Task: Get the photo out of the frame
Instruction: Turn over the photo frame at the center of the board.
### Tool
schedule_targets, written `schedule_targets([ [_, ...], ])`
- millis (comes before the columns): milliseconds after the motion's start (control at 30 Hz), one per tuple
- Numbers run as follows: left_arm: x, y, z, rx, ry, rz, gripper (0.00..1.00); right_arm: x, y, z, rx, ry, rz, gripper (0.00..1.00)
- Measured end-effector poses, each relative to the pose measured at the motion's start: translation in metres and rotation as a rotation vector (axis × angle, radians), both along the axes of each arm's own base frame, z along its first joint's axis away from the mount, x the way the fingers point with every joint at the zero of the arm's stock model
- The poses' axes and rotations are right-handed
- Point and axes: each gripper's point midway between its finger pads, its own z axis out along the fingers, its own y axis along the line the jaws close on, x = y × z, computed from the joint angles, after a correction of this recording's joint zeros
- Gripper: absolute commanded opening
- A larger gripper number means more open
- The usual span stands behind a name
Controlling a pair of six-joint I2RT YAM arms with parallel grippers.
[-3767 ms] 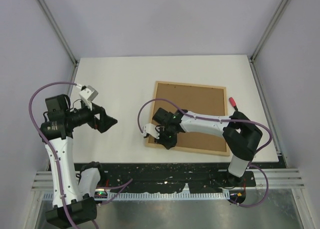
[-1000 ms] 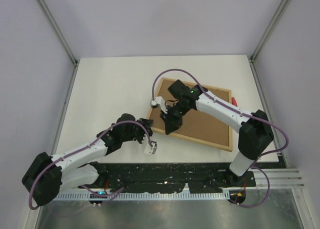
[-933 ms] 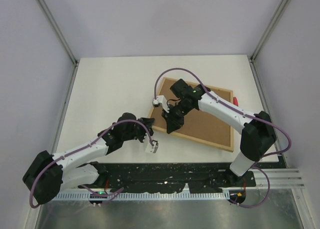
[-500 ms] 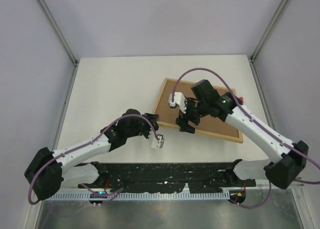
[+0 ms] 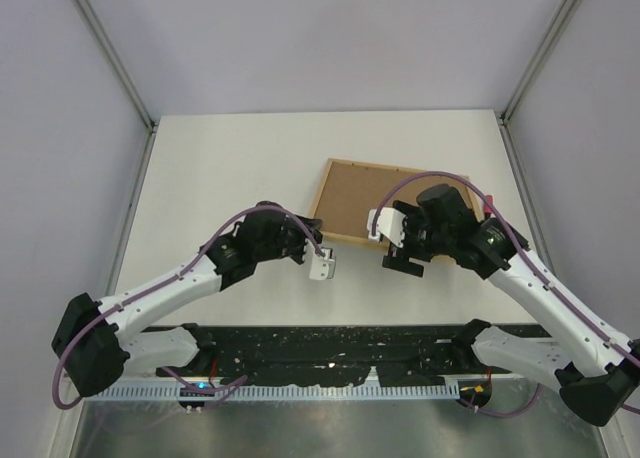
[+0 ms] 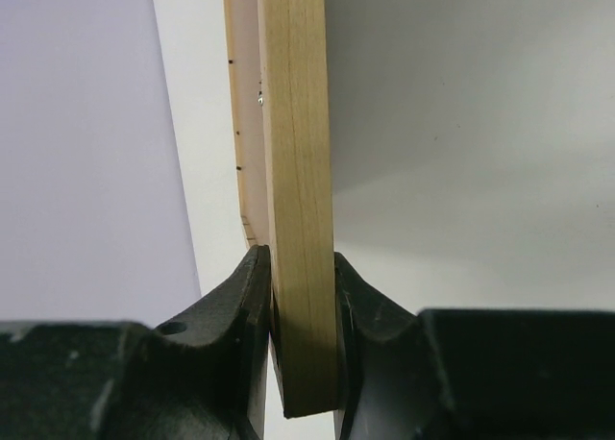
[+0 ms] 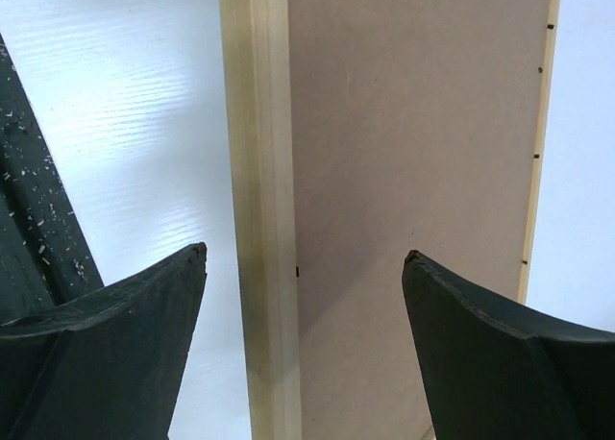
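Observation:
The frame (image 5: pixel 368 190) is tilted, its near edge lifted off the white table, its brown fibreboard back facing me inside thin pale wood strips. The photo is hidden beneath that back. My left gripper (image 5: pixel 312 234) holds the frame's near left corner; in the left wrist view the pale wood strip (image 6: pixel 294 123) stands pinched between the two black fingers of the left gripper (image 6: pixel 298 267). My right gripper (image 5: pixel 403 260) hovers over the frame's near edge, open. In the right wrist view the right gripper (image 7: pixel 303 257) straddles the wood strip (image 7: pixel 258 171) and brown back (image 7: pixel 413 123) without touching them.
A small red-handled screwdriver (image 5: pixel 487 205) lies just past the frame's right side, partly behind the right arm's cable. The table's black front rail (image 5: pixel 330 338) runs along the near edge, well in front of both grippers.
The right gripper has opened and moved from the frame's near left corner to farther right along its near edge. The frame has slid right and turned. The left gripper has closed on its corner.

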Motion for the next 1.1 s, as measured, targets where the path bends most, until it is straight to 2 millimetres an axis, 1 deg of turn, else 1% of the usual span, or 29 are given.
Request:
schedule_targets([
  [133,0.002,-0.003,0.006,-0.007,0.022,0.008,0.0,0.001,-0.003,0.005,-0.014,-0.042,0.008,0.86],
  [167,0.002,-0.004,0.008,-0.008,0.028,0.009,0.0,0.003,-0.003,0.006,-0.021,-0.058,0.006,0.85],
  [233,0.003,-0.006,0.01,-0.009,0.04,0.011,0.0,0.013,-0.006,0.006,-0.056,-0.12,-0.017,0.84],
  [300,0.004,-0.008,0.013,-0.013,0.049,0.012,0.0,0.023,-0.009,-0.001,-0.109,-0.175,-0.038,0.84],
  [333,0.004,-0.008,0.014,-0.013,0.054,0.013,0.0,0.028,-0.012,-0.008,-0.151,-0.196,-0.05,0.83],
  [433,0.005,-0.01,0.017,-0.01,0.064,0.015,0.0,0.035,-0.016,-0.021,-0.244,-0.231,-0.064,0.78],
  [600,0.007,-0.013,0.021,-0.013,0.08,0.018,0.0,0.047,-0.017,-0.011,-0.289,-0.315,-0.094,0.6],
  [667,0.007,-0.013,0.023,-0.015,0.084,0.017,0.0,0.05,-0.016,-0.009,-0.304,-0.328,-0.101,0.55],
  [700,0.007,-0.013,0.023,-0.015,0.085,0.017,0.0,0.051,-0.015,-0.008,-0.312,-0.33,-0.103,0.5],
  [733,0.007,-0.013,0.023,-0.015,0.086,0.018,0.0,0.052,-0.014,-0.008,-0.322,-0.331,-0.1,0.47],
  [800,0.007,-0.013,0.023,-0.015,0.087,0.017,0.0,0.051,-0.015,-0.011,-0.354,-0.327,-0.09,0.34],
  [833,0.006,-0.012,0.021,-0.009,0.092,0.015,0.0,0.051,-0.015,-0.012,-0.361,-0.329,-0.09,0.21],
  [900,0.006,-0.012,0.021,-0.008,0.092,0.017,0.18,0.051,-0.014,-0.011,-0.368,-0.332,-0.093,0.08],
  [933,0.007,-0.012,0.021,-0.009,0.091,0.017,0.29,0.052,-0.014,-0.01,-0.369,-0.335,-0.095,0.08],
  [967,0.007,-0.012,0.022,-0.011,0.09,0.018,0.44,0.052,-0.014,-0.009,-0.373,-0.336,-0.097,0.08],
  [1000,0.007,-0.012,0.022,-0.012,0.09,0.019,0.62,0.052,-0.014,-0.008,-0.378,-0.333,-0.099,0.08],
  [1033,0.007,-0.011,0.023,-0.015,0.096,0.027,0.84,0.052,-0.014,-0.008,-0.381,-0.325,-0.1,0.08],
  [1067,0.008,-0.008,0.022,-0.004,0.106,0.039,0.99,0.052,-0.014,-0.008,-0.39,-0.315,-0.098,0.08],
  [1100,0.009,-0.004,0.02,0.006,0.117,0.053,1.0,0.057,-0.017,-0.003,-0.414,-0.342,-0.113,0.08],
])
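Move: My left hand already pinches the photo frame at its raised near-left corner. My open right hand is just over the same near edge: the stretch it will grip is about 3 cm ahead, 1 cm right and 4 cm below, some 15 cm right of my left hand and about 2 cm lower. From my right hand, the frame's far edge lies roughly 35 cm ahead, 8 cm right, and the screwdriver 22 cm ahead, 28 cm right, both some 16 cm down. I reach my right hand forward about 5 cm onto the frame's raised near edge, dipping a little and then easing back up, swinging its fingers some 30 degrees to point more forward, and close them to pinch the edge. Meanwhile my left hand keeps its pinch and lifts the corner about 2 cm, edging right, then opens and releases its grip once my right has hold. ##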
